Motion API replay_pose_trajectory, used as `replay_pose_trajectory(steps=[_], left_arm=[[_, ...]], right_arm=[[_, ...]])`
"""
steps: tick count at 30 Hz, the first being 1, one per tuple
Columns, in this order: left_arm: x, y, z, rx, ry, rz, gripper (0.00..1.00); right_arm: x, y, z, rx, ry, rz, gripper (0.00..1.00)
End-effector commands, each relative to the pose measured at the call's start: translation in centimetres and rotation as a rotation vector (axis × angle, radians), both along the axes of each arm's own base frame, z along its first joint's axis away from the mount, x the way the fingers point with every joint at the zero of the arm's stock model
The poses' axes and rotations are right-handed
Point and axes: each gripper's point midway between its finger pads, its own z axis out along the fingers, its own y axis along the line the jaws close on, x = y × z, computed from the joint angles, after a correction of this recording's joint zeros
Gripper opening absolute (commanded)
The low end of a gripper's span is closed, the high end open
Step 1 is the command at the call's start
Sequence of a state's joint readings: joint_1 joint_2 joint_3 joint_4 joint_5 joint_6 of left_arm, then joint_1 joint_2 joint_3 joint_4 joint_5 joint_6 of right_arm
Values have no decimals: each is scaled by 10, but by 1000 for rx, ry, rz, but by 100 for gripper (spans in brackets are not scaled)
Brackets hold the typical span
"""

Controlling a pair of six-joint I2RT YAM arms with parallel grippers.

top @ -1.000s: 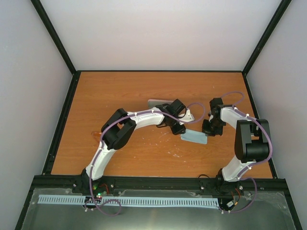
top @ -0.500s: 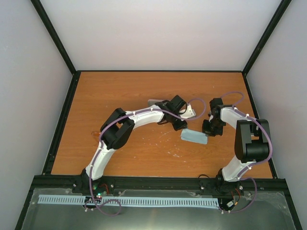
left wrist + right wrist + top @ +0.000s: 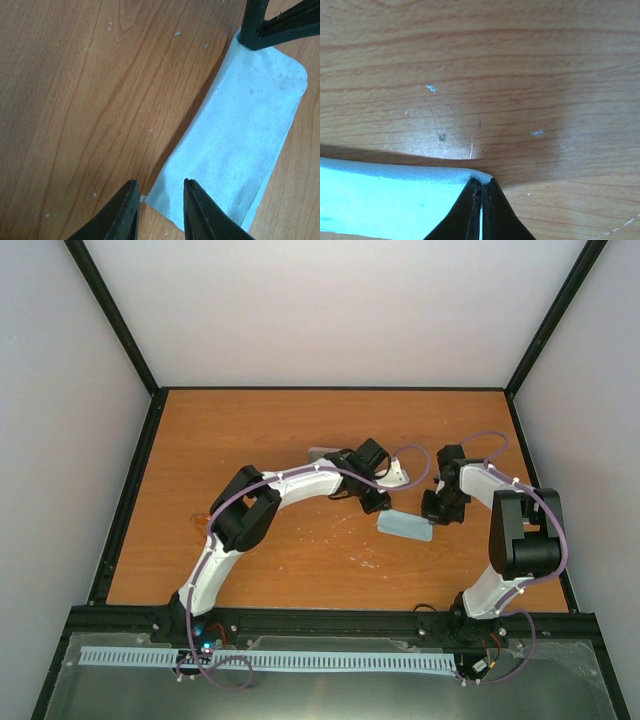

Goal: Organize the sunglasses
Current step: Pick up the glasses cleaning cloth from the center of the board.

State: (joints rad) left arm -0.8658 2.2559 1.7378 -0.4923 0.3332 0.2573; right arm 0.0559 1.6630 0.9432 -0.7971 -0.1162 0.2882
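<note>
The sunglasses (image 3: pixel 198 524) show only as a small orange glimpse at the table's left, mostly hidden behind the left arm's elbow. A light blue cloth (image 3: pixel 405 526) (image 3: pixel 245 135) lies flat mid-table. My left gripper (image 3: pixel 377 502) (image 3: pixel 160 183) is open with a narrow gap, its tips straddling the cloth's near corner. My right gripper (image 3: pixel 432 510) (image 3: pixel 481 183) is shut on the opposite corner of the cloth (image 3: pixel 385 200), and its black fingers (image 3: pixel 270 25) show at the top of the left wrist view.
A pale pink case (image 3: pixel 324 453) lies behind the left arm's wrist, partly covered by it. The wooden table (image 3: pixel 250 430) has black rails along its edges and grey walls around it.
The left gripper's jaws have narrowed and its wrist has shifted slightly toward the far side over the cloth's corner. The right arm and the cloth have stayed put.
</note>
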Motion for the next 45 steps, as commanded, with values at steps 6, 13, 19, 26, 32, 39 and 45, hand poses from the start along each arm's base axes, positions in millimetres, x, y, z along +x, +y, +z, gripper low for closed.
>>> replay_pose_trajectory(steps=[6,13,19,26,32,39,45], left_arm=[[-7,1,-21,48,4,-46,26],[-12,0,-28,70,-4,-64,25],[-15,5,-32,86,3,-69,20],[-18,4,-33,84,7,-76,8],[-17,4,-27,78,0,-71,3],[-16,5,-19,62,-12,-51,1],[-18,10,-16,64,-13,-44,1]], right_arm=[[-3,-2,-2,-13,13,8,3],[-4,-1,-3,-13,19,8,3],[-4,-1,-3,-11,17,9,3],[-3,-2,-3,-13,15,9,3],[-1,-2,-1,-14,4,6,3],[5,2,3,7,-8,9,3],[11,8,8,39,-32,12,3]])
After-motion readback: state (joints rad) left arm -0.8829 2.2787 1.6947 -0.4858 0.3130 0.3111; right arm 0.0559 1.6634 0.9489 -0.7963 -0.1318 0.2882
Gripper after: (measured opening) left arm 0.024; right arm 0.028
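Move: The folded cleaning cloth lies below the left hand: its middle is about 6 cm to the right, 5 cm back and 3 cm down, but the far left corner waits only about 1 cm back and 3 cm below the half-open fingers. The glasses case sits some 13 cm farther out and 10 cm to the left of that hand. The right hand already pinches the far right corner, with the cloth's middle about 7 cm to its left and 1 cm back. Down about 3 cm and slightly back sinks the left hand onto the far left corner of the folded cloth; once low, it stays nearly in place while the half-open fingers shut and pinch the folded edge there. The right hand keeps its pinch on the far right corner, practically still. ##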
